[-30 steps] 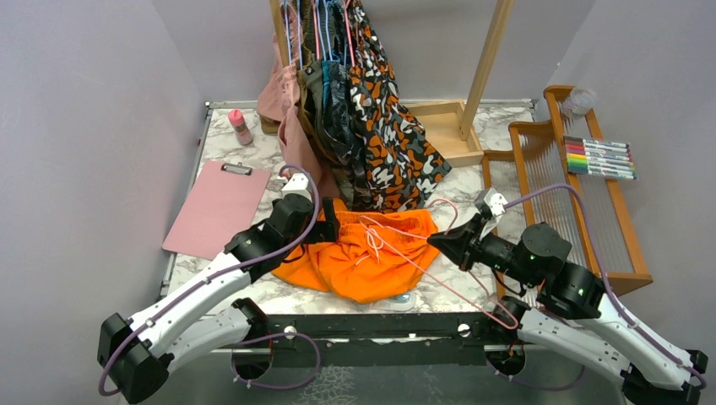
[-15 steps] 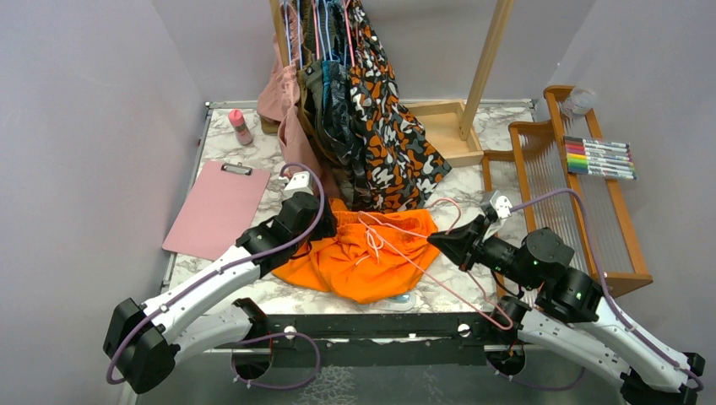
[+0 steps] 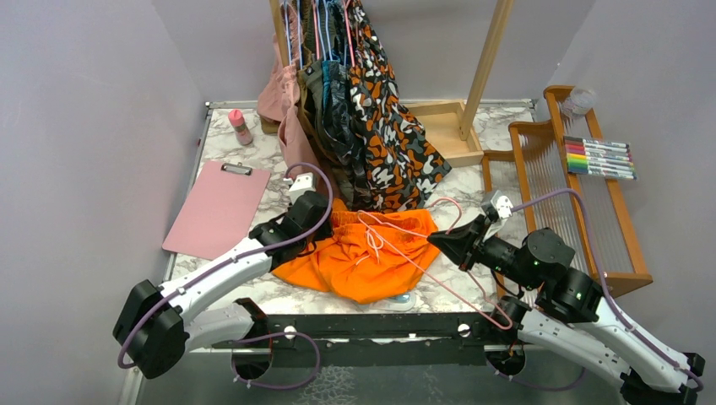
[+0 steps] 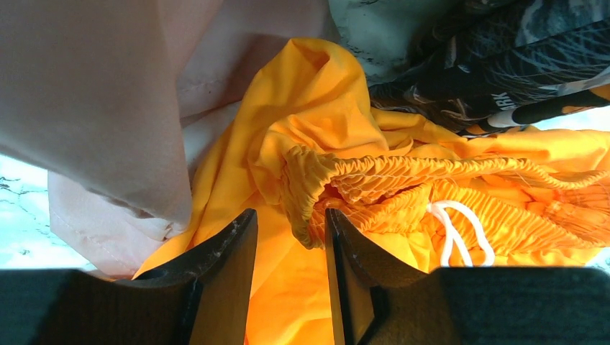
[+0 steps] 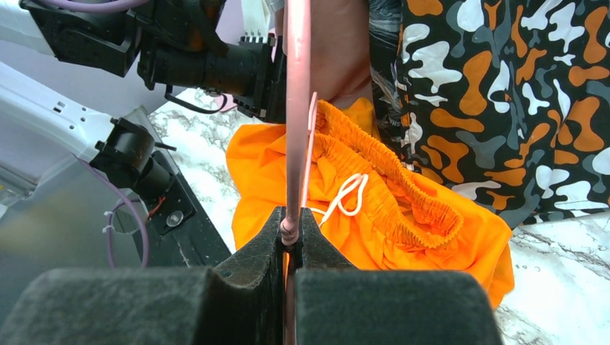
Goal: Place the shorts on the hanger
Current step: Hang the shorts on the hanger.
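The bright orange shorts point(image 3: 365, 256) lie crumpled on the marble table point(image 3: 460, 190), with gathered waistband point(image 4: 403, 172) and white drawstring point(image 4: 453, 226) showing. My left gripper point(image 4: 291, 223) is open, its jaws spread over the waistband's left end, with orange fabric between them; in the top view it sits at the shorts' left edge point(image 3: 321, 221). My right gripper point(image 5: 290, 224) is shut on the thin pink wire hanger point(image 5: 296, 108), held over the shorts' right side point(image 3: 439, 239). The hanger's wire point(image 3: 460, 291) runs across the shorts, hook point(image 3: 447, 204) toward the back.
A wooden rack holds hung garments: a dusty pink one point(image 3: 291, 126) and an orange-black-white patterned one point(image 3: 393, 143), just behind the shorts. A pink clipboard point(image 3: 215, 207) lies left, a pink bottle point(image 3: 241, 126) behind it. A wooden tray point(image 3: 574, 202) with markers point(image 3: 599, 157) stands right.
My left arm has stretched forward and right, bringing its gripper in over the shorts' left waistband. The right gripper holds the hanger almost still.
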You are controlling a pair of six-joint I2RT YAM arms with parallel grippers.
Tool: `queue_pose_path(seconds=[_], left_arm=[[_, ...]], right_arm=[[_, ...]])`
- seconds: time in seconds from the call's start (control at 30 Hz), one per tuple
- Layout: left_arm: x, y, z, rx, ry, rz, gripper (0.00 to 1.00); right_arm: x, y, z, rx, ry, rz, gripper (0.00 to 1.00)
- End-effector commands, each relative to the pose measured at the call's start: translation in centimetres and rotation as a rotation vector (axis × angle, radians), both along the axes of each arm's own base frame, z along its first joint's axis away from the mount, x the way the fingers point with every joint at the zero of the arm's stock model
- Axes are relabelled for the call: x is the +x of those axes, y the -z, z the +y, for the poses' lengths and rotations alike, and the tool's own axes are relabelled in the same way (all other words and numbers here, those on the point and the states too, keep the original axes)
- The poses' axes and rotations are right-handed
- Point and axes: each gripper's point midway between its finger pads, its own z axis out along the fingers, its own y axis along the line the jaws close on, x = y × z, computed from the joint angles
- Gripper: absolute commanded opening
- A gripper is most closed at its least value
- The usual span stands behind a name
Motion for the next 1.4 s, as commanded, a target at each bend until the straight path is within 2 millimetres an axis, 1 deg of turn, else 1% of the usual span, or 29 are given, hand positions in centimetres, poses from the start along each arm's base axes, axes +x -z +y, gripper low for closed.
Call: queue_pose_path(seconds=[0.0,0.23,0.27,0.33,0.4,0.43,0.5,0.53,0.6,0.63,0.7,0.8,0.87,0.93,1.0,1.07,1.13,1.17,1.37], left_arm=[[1.0,-0.2,0.0,-0.002,-0.032,-0.023,0.41],[1.3,0.5,-0.3,0.010,-0.028,-0.014,0.41],[1.3,0.6,-0.4,0.010,-0.025,-0.013,0.40],[1.3,0.8,-0.6,0.007,-0.019,-0.012,0.36],[1.3,1.0,-0.8,0.003,-0.008,-0.008,0.26],[1.3,0.9,-0.8,0.001,-0.003,-0.009,0.20],[1.1,0.7,-0.9,0.001,0.011,-0.013,0.04],[1.1,0.4,-0.8,0.003,0.017,-0.020,0.00],[0.8,-0.5,-0.2,0.017,0.017,-0.034,0.00],[0.6,-1.2,0.2,0.025,0.018,-0.043,0.00],[0.2,-3.1,0.7,0.035,0.040,-0.068,0.00],[-0.6,-6.5,0.9,0.031,0.106,-0.110,0.00],[-1.3,-7.7,0.9,0.019,0.137,-0.118,0.00],[-2.1,-7.9,0.6,-0.006,0.169,-0.109,0.00],[-2.8,-7.4,0.2,-0.034,0.195,-0.087,0.00],[-3.3,-6.9,-0.1,-0.052,0.211,-0.064,0.00],[-3.6,-6.8,-0.5,-0.065,0.234,-0.053,0.00],[-3.7,-6.9,-0.6,-0.068,0.241,-0.054,0.00],[-3.5,-8.3,-0.9,-0.078,0.261,-0.084,0.00]], right_arm=[[0.1,-0.7,0.3,0.038,0.000,-0.011,0.01],[-0.1,-0.8,0.3,0.040,-0.010,-0.009,0.01],[-0.2,-0.8,0.3,0.040,-0.011,-0.008,0.01],[-0.2,-0.7,0.4,0.038,-0.014,-0.005,0.01],[-0.3,-0.7,0.4,0.038,-0.017,-0.004,0.01],[-0.3,-0.7,0.4,0.037,-0.018,-0.003,0.01],[-0.3,-0.8,0.3,0.037,-0.015,-0.005,0.01],[-0.3,-0.8,0.2,0.036,-0.014,-0.007,0.01],[-0.1,-1.2,0.1,0.034,-0.010,-0.027,0.01],[0.0,-1.7,0.1,0.034,-0.009,-0.044,0.01],[0.1,-3.0,0.1,0.013,-0.011,-0.085,0.01],[0.4,-4.8,0.5,-0.044,-0.035,-0.140,0.01],[0.3,-5.6,1.2,-0.067,-0.073,-0.170,0.01],[0.4,-5.6,1.9,-0.087,-0.106,-0.183,0.01],[0.2,-5.2,2.9,-0.101,-0.152,-0.192,0.01],[-0.2,-4.5,4.1,-0.122,-0.219,-0.184,0.01],[-0.2,-3.8,5.2,-0.137,-0.264,-0.172,0.01],[-0.2,-3.4,5.7,-0.144,-0.279,-0.166,0.01],[0.8,-3.1,6.9,-0.134,-0.277,-0.202,0.01]])
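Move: The left end of the orange shorts' waistband stands almost between my left hand's open fingers, only about 1 cm ahead, 1 cm right and 2 cm below. From that hand the white drawstring lies about 10 cm right, 2 cm back and 5 cm down; the pink trousers hang 8 cm ahead and 5 cm left, about level. From my right hand, holding the pink hanger, that waistband end is some 21 cm left, 11 cm ahead and 19 cm below. I sink my left hand a little over 1 cm and shut its fingers on the waistband's left end, then lift it by about 10 cm, easing down slightly and drawing back some 3 cm as I finish. Once that lift begins, my right hand, keeping its pinch on the hanger, arcs up and over about 6 cm to the left and down again, turning counter-clockwise and tipping the hanger's far end down to the raised waistband. ##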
